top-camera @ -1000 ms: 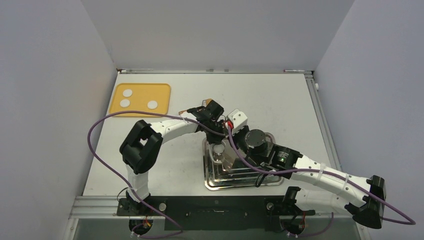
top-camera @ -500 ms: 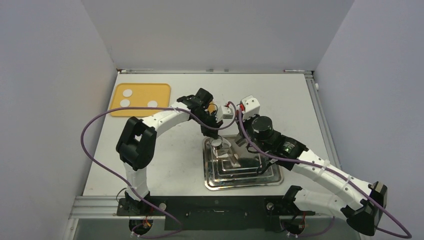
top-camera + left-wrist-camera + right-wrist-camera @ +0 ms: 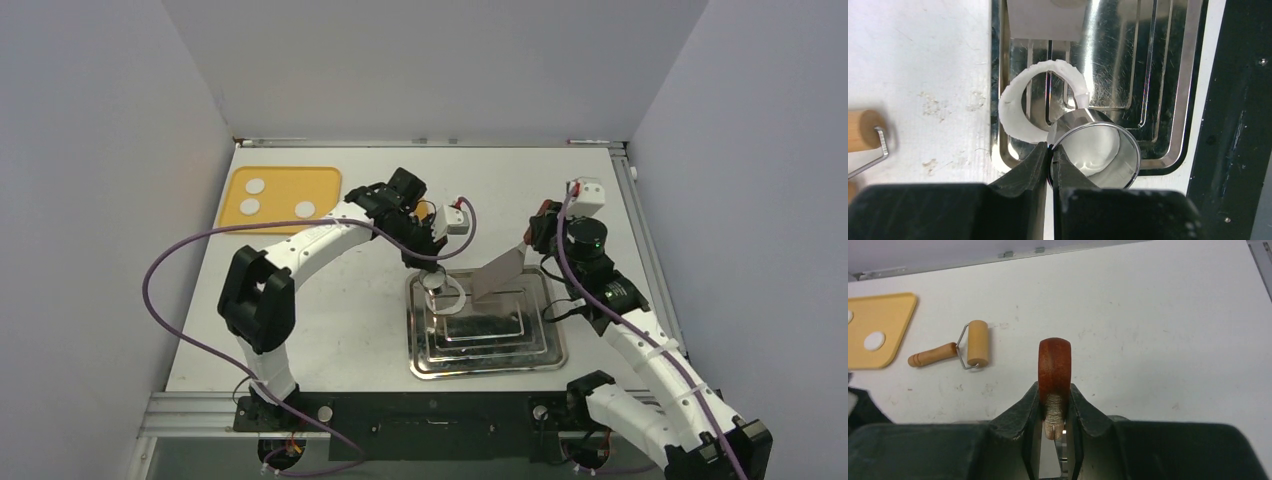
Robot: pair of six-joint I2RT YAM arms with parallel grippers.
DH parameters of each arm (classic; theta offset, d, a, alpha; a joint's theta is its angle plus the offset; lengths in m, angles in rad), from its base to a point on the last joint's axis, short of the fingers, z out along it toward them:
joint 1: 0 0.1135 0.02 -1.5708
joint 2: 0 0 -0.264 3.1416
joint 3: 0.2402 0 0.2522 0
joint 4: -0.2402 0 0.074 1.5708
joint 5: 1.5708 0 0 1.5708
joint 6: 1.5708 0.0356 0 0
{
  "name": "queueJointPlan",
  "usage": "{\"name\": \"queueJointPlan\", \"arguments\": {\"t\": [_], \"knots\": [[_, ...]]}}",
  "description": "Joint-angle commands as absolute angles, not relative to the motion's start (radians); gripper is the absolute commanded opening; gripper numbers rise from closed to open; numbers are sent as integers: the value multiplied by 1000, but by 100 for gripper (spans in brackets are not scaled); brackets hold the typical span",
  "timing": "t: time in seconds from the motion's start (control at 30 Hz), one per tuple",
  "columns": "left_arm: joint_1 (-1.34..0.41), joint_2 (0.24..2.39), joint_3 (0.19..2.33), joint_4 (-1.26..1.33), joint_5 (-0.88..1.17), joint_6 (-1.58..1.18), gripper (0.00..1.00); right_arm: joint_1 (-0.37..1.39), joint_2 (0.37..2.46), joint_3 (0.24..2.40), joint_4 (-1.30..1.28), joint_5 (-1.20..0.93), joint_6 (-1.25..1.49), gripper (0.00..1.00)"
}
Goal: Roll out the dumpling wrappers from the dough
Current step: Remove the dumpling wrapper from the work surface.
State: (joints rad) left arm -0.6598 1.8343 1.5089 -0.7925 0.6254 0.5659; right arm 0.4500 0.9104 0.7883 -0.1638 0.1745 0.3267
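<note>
Three white lumps of dough [image 3: 250,207] lie on the yellow board [image 3: 285,225] at the far left. My left gripper [image 3: 432,270] [image 3: 1050,146] is shut on the rim of a shiny metal ring [image 3: 1128,145] at the steel tray's [image 3: 545,358] far left corner. A white round sheet, the dumpling wrapper [image 3: 1095,147], fills the ring. A curved strip of cut-off dough [image 3: 1018,107] lies on the tray beside the ring. My right gripper [image 3: 538,238] [image 3: 1054,390] is shut on the red-brown handle [image 3: 1054,360] of a scraper, and its grey blade [image 3: 497,272] slants down over the tray's far edge.
A wooden rolling pin [image 3: 970,342] lies on the white table behind the tray, between board and tray. The tray [image 3: 1168,75] is stepped, with raised ridges. A lump of dough [image 3: 874,340] shows on the board's corner [image 3: 893,320] in the right wrist view. Grey walls close in three sides.
My right arm has swung back and right. The left gripper kept hold of the ring at the tray's far left corner, with the dough strip now lying on the tray.
</note>
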Motion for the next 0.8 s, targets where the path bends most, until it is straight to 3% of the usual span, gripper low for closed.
{"name": "queueJointPlan", "arguments": {"t": [0.0, 0.2, 0.47, 0.77], "knots": [[-706, 1728, 1568, -796, 534, 597, 0, 310, 868, 749, -12, -72, 465, 8], [-744, 1741, 1662, -865, 518, 609, 0, 141, 879, 705, 29, -265, 511, 8], [-912, 1867, 1775, -920, 458, 627, 0, 130, 716, 837, -243, 85, 348, 8], [-939, 1907, 1869, -1007, 527, 609, 0, 142, 747, 745, -292, -69, 385, 8]]}}
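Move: My left hand holds the cutter by its rim, the wrapper inside. The tray's middle lies about 12 cm right, 6 back and 12 below; the dough scrap ring 4 right, 2 back and 11 below; the scraper blade some 13 right, 1 back, at about hand height. From my right hand, gripping the scraper handle, the tray's middle is roughly 8 cm left, 10 back and 24 below. I first lift the cutter and its wrapper about 5 cm straight up with my left hand, then swing them right some 8 cm and back 6 over the tray, turning about 15 degrees clockwise, away from the scrap ring. My right hand keeps its grip and draws the scraper right, away from the tray's middle, dipping slightly before it rises. ##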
